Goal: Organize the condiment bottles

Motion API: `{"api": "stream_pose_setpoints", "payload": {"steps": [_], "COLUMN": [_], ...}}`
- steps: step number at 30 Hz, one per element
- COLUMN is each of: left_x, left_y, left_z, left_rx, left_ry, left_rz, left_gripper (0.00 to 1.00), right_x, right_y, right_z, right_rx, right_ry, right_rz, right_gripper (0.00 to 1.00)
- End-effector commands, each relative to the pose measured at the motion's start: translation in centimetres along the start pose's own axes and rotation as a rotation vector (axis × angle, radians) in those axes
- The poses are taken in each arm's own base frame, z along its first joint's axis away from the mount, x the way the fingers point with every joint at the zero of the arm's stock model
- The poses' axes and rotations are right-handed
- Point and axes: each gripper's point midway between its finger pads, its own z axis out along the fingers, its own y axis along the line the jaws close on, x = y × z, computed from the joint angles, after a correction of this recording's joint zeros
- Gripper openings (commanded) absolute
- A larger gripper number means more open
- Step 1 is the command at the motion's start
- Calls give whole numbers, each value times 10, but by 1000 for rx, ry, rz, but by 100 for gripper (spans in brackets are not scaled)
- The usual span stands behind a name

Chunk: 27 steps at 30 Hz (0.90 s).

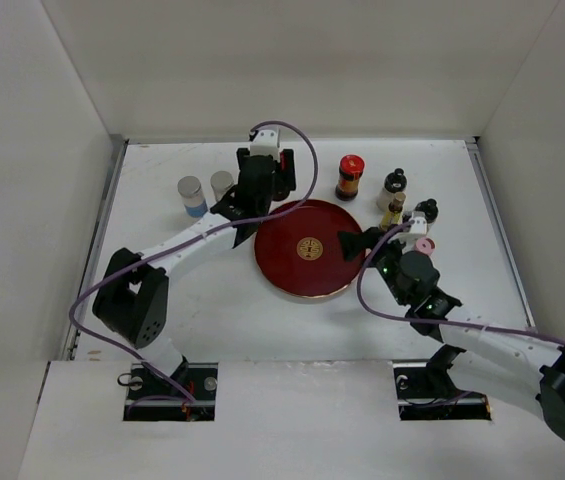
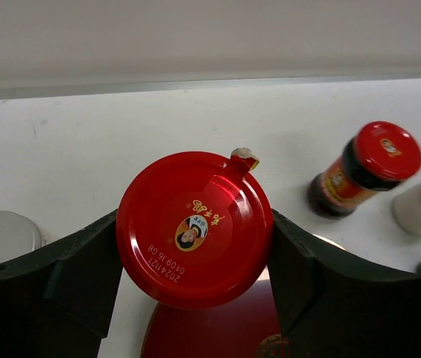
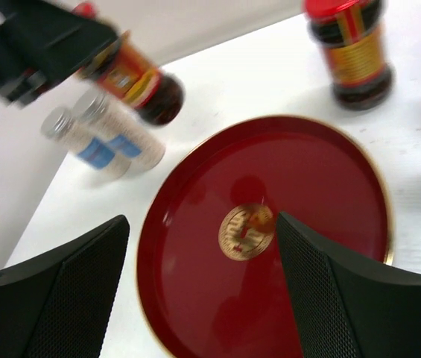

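My left gripper is shut on the red cap of a dark jar, with one finger on each side of the cap. The right wrist view shows that jar tilted and lifted above the table by the far left rim of the round dark-red tray. A second red-capped jar stands behind the tray. Two silver-capped cylinders stand at the back left. Black-capped bottles and a pink shaker stand right of the tray. My right gripper hangs open over the tray, holding nothing.
White walls close in the table on the left, back and right. A small yellow-labelled bottle stands among the bottles on the right. The left arm's purple cable loops above the tray's far edge.
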Motion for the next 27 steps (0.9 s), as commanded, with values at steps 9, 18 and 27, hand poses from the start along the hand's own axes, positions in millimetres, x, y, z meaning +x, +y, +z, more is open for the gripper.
{"api": "stream_pose_setpoints", "payload": {"steps": [9, 18, 27], "left_x": [-18, 26, 58], "left_y": [-56, -60, -55], "left_z": [-16, 1, 7], "left_rx": [159, 147, 135], "left_ry": [-89, -46, -14], "left_rz": [-134, -114, -106], "left_gripper": [35, 35, 67], "right_x": [-25, -23, -18], "right_y": [-35, -37, -44], "right_z": [3, 5, 10], "right_rx": [106, 117, 144], "right_ry": [-91, -82, -67], "right_rz": [110, 103, 82], "right_gripper": [82, 82, 42]}}
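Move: The left gripper holds a red-capped bottle; the red plate's middle lies about 8 cm back, 8 cm right and 19 cm below. The other red-capped bottle stands 6 cm ahead and 18 cm right, the nearer shaker 2 cm ahead and 12 cm left, both some 15 cm below. The empty right gripper has the brown-capped bottle about 15 cm ahead, 8 cm right and 10 cm below, and the black-capped jar 12 cm ahead, 15 cm right, 11 cm below. Bring the left gripper right and slightly back over the plate's far-left part, then lower the held bottle about 10 cm until it rests there, keeping the grip. Meanwhile swing the right gripper some 4 cm right and a little forward, towards the brown-capped bottle, hold, then let it sink slightly while its empty fingers start closing. ##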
